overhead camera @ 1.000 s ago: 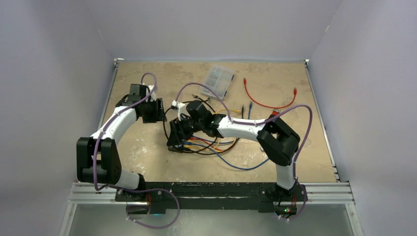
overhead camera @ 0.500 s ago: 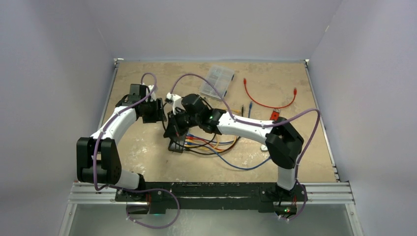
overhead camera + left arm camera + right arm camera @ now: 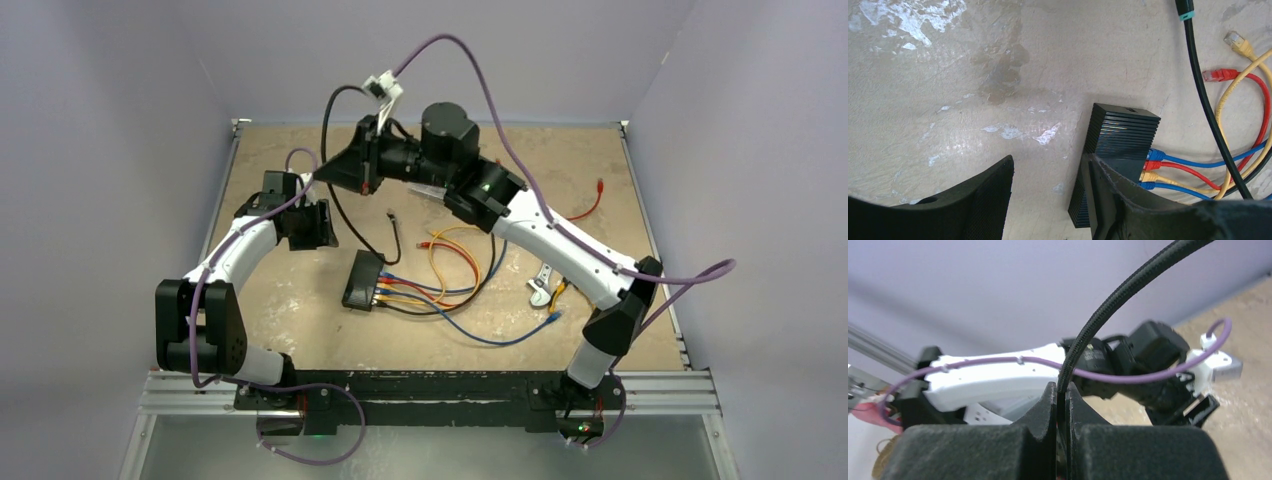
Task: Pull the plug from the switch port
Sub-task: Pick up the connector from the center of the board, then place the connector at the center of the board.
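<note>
The black switch (image 3: pixel 362 280) lies flat mid-table, also seen in the left wrist view (image 3: pixel 1122 131). Blue, red and yellow plugs (image 3: pixel 1154 168) sit in its port row. My right gripper (image 3: pixel 323 176) is raised high over the far part of the table, shut on a black cable (image 3: pixel 1083 335) pinched between its fingers (image 3: pixel 1062 390). That cable hangs down in a loop, and its free end (image 3: pixel 390 213), marked by a teal band (image 3: pixel 1186 15), hangs in the air apart from the switch. My left gripper (image 3: pixel 1048 170) hovers open just left of the switch, holding nothing.
Loose yellow, red and blue cables (image 3: pixel 450 285) fan out right of the switch. A red cable (image 3: pixel 590 207) and a partly hidden clear case (image 3: pixel 437 190) lie at the back. A wrench (image 3: pixel 540 286) rests at the right.
My right gripper shut on the black cable at the switch, then rose up and toward the back. The cable's end came away from the switch. The left arm stayed still.
</note>
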`<act>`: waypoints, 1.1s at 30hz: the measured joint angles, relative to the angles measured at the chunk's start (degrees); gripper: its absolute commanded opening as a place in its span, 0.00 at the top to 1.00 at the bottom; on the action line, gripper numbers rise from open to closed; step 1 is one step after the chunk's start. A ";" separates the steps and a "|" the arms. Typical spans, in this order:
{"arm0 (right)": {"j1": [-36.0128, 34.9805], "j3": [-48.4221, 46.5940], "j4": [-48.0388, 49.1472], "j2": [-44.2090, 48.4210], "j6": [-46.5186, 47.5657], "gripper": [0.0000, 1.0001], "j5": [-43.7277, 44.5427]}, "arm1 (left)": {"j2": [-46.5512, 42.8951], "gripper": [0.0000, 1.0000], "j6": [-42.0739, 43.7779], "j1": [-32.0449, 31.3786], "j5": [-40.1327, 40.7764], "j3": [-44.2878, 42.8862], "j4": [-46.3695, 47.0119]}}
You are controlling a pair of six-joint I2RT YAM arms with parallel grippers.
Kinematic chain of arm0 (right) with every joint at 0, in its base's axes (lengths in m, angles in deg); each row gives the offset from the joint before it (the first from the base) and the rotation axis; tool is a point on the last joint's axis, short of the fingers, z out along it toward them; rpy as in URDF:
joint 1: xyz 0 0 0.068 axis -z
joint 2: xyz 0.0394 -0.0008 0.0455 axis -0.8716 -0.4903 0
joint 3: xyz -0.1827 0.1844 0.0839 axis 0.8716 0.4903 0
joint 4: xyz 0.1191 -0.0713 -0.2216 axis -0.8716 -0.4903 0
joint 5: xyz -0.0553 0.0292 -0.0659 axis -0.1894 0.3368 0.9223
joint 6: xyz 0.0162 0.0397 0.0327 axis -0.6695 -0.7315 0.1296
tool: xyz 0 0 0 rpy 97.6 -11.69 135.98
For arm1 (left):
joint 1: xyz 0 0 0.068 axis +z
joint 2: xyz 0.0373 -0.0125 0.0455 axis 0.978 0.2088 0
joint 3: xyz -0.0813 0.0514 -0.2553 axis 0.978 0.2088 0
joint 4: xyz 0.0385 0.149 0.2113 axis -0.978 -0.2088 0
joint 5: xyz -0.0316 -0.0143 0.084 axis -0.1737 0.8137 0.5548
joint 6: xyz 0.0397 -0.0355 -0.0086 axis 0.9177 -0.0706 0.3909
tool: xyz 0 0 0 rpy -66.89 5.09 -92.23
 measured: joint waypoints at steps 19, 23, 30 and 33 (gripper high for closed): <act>12.57 -19.71 -10.19 0.17 -0.44 1.00 -1.16 | -0.02 0.47 0.00 0.00 0.66 0.00 -0.02; 16.24 -24.74 -16.59 -1.40 3.72 1.00 4.04 | -0.02 0.47 0.00 0.00 0.66 0.00 -0.02; 25.53 -26.03 -25.53 -1.99 9.16 1.00 11.26 | -0.02 0.47 0.00 0.00 0.63 0.00 -0.02; 29.83 -26.03 -28.76 -2.99 10.82 1.00 13.94 | -0.02 0.47 0.00 0.00 0.63 0.00 -0.02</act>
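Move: The right hand already holds the black cable high up; the loose red cable at the far right, where it heads, lies about 19 cm ahead, 42 cm right and 43 cm below. At that same depth, the clear box stands about 25 cm ahead and 17 cm right, the wrench 3 cm ahead and 41 cm right, the switch almost straight below, 1 cm back and 1 cm left. From the left hand, the red cable is about 10 cm ahead, 53 cm right, 8 cm below. Black cable still pinched, the right hand rises, then swings some 24 cm right and forward towards the red cable. ##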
